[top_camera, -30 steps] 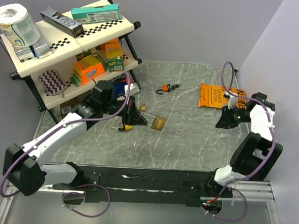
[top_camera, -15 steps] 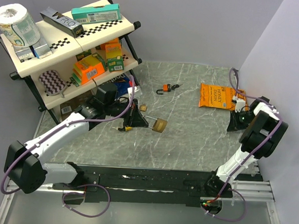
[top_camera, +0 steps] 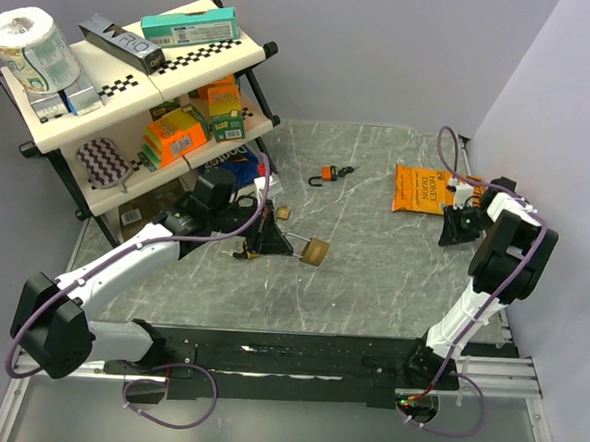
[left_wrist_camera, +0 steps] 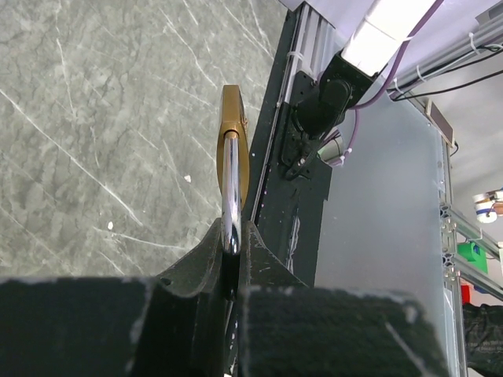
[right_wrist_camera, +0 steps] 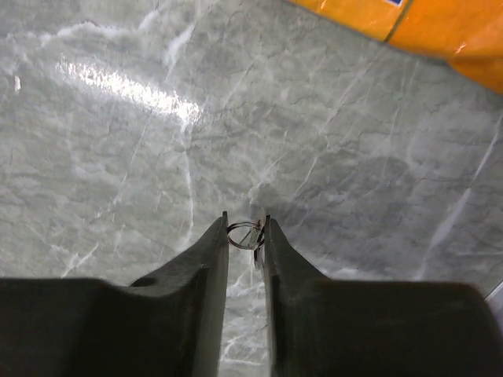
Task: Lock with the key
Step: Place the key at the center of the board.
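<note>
A brass padlock point(top_camera: 315, 250) with a silver shackle is held well above the marble table point(top_camera: 372, 276), left of centre. My left gripper point(top_camera: 272, 238) is shut on the shackle. In the left wrist view the shackle point(left_wrist_camera: 229, 181) runs up from between the pinched fingers of that gripper point(left_wrist_camera: 233, 242) to the brass body point(left_wrist_camera: 233, 126). At the right edge of the table, my right gripper point(top_camera: 455, 229) points down. Its narrow gap point(right_wrist_camera: 246, 234) holds a small key point(right_wrist_camera: 258, 236) on a wire ring point(right_wrist_camera: 242, 233), the key flat against the right finger.
An orange snack bag point(top_camera: 427, 189) lies just behind the right gripper and shows at the top of the right wrist view point(right_wrist_camera: 424, 23). A small padlock point(top_camera: 282, 212) and an orange clip point(top_camera: 329, 173) lie on the marble. A stocked shelf rack point(top_camera: 132, 101) stands at the left.
The right arm has folded and swung, its gripper ending close to the snack bag with the key still held. The left gripper and padlock have drifted slightly lower.
</note>
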Controlling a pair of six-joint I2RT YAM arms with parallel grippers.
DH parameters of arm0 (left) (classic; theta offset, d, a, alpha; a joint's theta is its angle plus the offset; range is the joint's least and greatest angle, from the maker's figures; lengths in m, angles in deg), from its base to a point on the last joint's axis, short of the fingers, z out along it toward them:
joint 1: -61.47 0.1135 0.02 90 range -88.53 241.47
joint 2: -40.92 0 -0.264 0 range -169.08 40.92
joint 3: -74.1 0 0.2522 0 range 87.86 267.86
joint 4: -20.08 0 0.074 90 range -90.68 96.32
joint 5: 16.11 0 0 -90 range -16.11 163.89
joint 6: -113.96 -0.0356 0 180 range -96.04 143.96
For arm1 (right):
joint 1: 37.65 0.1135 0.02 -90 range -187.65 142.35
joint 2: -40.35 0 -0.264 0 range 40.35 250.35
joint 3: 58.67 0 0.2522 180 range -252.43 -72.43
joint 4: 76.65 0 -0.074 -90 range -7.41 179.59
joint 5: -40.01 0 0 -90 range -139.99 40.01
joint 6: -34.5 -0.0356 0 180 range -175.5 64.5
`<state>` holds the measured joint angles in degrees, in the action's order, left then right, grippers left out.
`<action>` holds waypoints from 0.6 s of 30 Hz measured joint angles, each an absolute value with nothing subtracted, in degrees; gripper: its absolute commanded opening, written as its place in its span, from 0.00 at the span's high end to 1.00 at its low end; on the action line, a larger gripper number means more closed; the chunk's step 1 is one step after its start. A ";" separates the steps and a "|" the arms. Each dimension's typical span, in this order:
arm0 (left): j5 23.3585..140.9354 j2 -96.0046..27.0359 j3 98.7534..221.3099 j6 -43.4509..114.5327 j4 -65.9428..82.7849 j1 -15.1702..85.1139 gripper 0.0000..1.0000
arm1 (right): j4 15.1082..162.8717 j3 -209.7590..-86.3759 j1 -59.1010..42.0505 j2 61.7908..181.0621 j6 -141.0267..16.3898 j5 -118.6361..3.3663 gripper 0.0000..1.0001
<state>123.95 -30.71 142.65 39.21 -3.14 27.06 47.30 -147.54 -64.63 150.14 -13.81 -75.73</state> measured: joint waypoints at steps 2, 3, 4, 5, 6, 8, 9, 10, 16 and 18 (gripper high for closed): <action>123.93 -30.76 142.28 39.49 -2.98 26.97 0.99 | 47.72 -147.54 -64.53 150.12 -14.31 -75.64 0.42; 123.95 -30.82 142.19 39.60 -2.94 26.88 0.99 | 47.89 -147.54 -64.53 150.12 -14.47 -75.58 0.37; 123.93 -30.93 142.17 39.73 -2.94 26.77 0.99 | 47.96 -147.54 -64.53 150.10 -14.34 -75.53 0.34; 123.93 -31.02 142.17 39.80 -2.94 26.64 0.99 | 47.96 -147.54 -64.53 150.03 -14.31 -75.56 0.29; 123.93 -31.09 142.14 39.93 -2.94 26.49 0.99 | 47.92 -147.54 -64.53 149.88 -14.31 -75.58 0.26; 123.93 -31.24 142.14 40.12 -2.94 26.23 0.99 | 47.63 -147.54 -64.53 149.25 -14.21 -75.71 0.17; 123.91 -31.37 142.17 40.21 -2.94 26.05 0.99 | 47.39 -147.54 -64.50 148.75 -14.10 -75.80 0.12; 123.84 -31.63 142.17 40.41 -2.94 25.83 0.99 | 47.02 -147.54 -64.48 147.96 -14.03 -75.99 0.11; 121.74 -35.87 143.50 43.82 -3.97 23.39 0.99 | 43.96 -146.93 -62.67 137.53 -12.74 -79.27 0.01; 120.93 -38.50 145.09 46.22 -4.71 22.51 0.99 | 43.28 -145.80 -59.98 131.06 -12.57 -81.33 0.01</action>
<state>120.93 -38.50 145.09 46.22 -4.71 22.51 43.28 -145.80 -59.98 131.06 -12.57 -81.33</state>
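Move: The key is between the right fingertips, about 1 cm below the hand point and practically at the marble top. The orange Honey Dijon bag lies some 15 cm ahead of this hand and 3 cm to its left. The brass padlock, gripped by its shackle in the left hand, has its body about 7 cm right of that hand and 2 cm below it. From the left hand the key lies roughly 45 cm right, 12 cm ahead and 20 cm down. The key is let go: the right fingers spread from a narrow grip to fully open around it, staying nearly in place at first, then the hand rises about 9 cm and drifts some 3 cm left, tilting roughly 10 degrees. The padlock stays gripped in the left hand, which sinks about 3 cm towards the table and eases 2 cm right with a slight turn. ##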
